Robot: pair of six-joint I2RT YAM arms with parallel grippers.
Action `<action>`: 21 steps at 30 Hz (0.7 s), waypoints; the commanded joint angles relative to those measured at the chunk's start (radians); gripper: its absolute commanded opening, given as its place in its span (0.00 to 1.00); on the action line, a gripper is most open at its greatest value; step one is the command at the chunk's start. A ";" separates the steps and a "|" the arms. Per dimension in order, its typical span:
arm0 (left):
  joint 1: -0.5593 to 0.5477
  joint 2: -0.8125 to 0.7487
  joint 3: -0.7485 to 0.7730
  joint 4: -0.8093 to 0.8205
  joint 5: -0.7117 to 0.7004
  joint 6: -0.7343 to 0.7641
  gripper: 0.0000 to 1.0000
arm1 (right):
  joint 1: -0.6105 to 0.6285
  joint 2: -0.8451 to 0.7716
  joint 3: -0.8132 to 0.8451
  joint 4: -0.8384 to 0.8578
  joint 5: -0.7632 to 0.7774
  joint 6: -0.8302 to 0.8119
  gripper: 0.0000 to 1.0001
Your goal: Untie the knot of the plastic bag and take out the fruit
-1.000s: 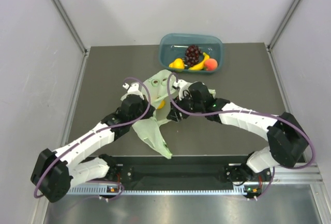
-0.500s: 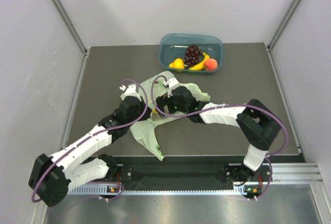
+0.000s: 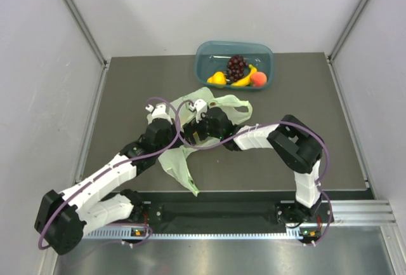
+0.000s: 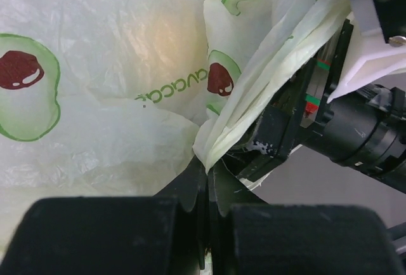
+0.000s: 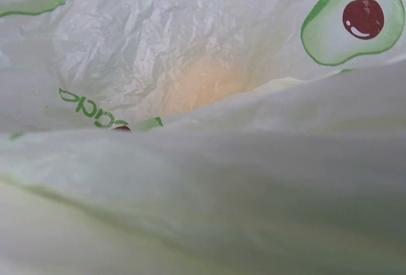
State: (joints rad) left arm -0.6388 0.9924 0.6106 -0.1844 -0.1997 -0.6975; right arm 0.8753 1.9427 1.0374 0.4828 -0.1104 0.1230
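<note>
The plastic bag [image 3: 219,107] lies crumpled mid-table, pale green with avocado prints, one strip trailing toward the near edge. My left gripper [image 3: 172,140] is shut on a bunched fold of the bag [image 4: 235,132], pinched at the fingertips [image 4: 207,167]. My right gripper [image 3: 190,134] is pushed in among the bag's folds from the right. Film covers its whole wrist view, so its fingers are hidden. An orange fruit [image 5: 203,81] glows through the film and also shows dimly [image 4: 162,33] in the left wrist view. The knot is out of view.
A teal tub [image 3: 266,56] stands at the back centre and holds grapes [image 3: 236,67], a banana [image 3: 244,78], a peach [image 3: 257,79] and a yellow fruit [image 3: 217,78]. The right arm's elbow [image 3: 295,145] is folded up right of the bag. Grey walls close in both sides.
The right arm has reached further left into the bag, its elbow folding inward. The bag has stayed about in place, its trailing strip shifting slightly left. The left gripper has kept its hold.
</note>
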 commanded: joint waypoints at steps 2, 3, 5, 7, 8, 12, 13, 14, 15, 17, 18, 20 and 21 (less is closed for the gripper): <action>-0.001 -0.037 -0.018 0.034 -0.009 -0.008 0.00 | 0.013 0.054 0.093 0.090 -0.058 -0.074 1.00; 0.001 -0.038 -0.021 0.034 -0.006 -0.008 0.00 | 0.013 0.070 0.111 0.074 -0.052 -0.082 1.00; 0.001 -0.038 -0.025 0.036 -0.004 -0.011 0.00 | 0.013 0.122 0.176 0.018 -0.040 -0.094 1.00; -0.001 -0.038 -0.032 0.042 -0.004 -0.013 0.00 | 0.013 0.151 0.217 -0.003 -0.029 -0.095 1.00; -0.001 -0.038 -0.037 0.043 -0.004 -0.014 0.00 | 0.013 0.174 0.226 -0.010 -0.026 -0.089 1.00; -0.001 -0.038 -0.049 0.051 -0.013 -0.014 0.00 | 0.011 0.203 0.243 -0.012 -0.032 -0.071 0.98; -0.001 -0.037 -0.052 0.053 -0.015 -0.014 0.00 | 0.010 0.205 0.248 -0.010 -0.044 -0.066 0.97; -0.001 -0.035 -0.054 0.051 -0.015 -0.016 0.00 | 0.005 0.208 0.250 -0.009 -0.055 -0.048 0.92; -0.001 -0.034 -0.055 0.053 -0.017 -0.016 0.00 | 0.001 0.211 0.248 -0.004 -0.067 -0.036 0.87; 0.001 -0.034 -0.057 0.053 -0.020 -0.014 0.00 | -0.016 0.205 0.248 -0.006 -0.116 -0.001 0.69; 0.001 -0.037 -0.060 0.053 -0.023 -0.016 0.00 | -0.022 0.202 0.245 0.002 -0.132 0.012 0.60; 0.001 -0.041 -0.066 0.053 -0.027 -0.016 0.00 | -0.039 0.170 0.210 0.028 -0.167 0.044 0.35; 0.001 -0.043 -0.068 0.051 -0.029 -0.016 0.00 | -0.044 0.151 0.188 0.049 -0.173 0.053 0.28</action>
State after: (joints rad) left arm -0.6361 0.9707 0.5575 -0.1795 -0.2253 -0.7082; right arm 0.8566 2.1429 1.2430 0.4530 -0.2180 0.1215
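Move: The yellow-orange fruit, only glowing through the plastic, lies about 2 cm ahead, 4 cm to the left and 3 cm below the wide-open right hand. The bag rim pinched by the left hand is some 6 cm back, 4 cm left and 5 cm up from the right hand; the bag's loose loop is about 9 cm ahead and 15 cm right, the blue bin 25 cm ahead and 15 cm right. From the left hand the fruit lies roughly 8 cm ahead, 3 cm right and 9 cm below. Leftward and forward into the bag, about 4 cm, the right hand pushes its open fingers towards the yellow-orange fruit, then sinks some 3 cm and closes them about halfway; their contact with the fruit is hidden by plastic. The left hand, still pinching the rim, gives way about 1.5 cm downwards and 1 cm left. ##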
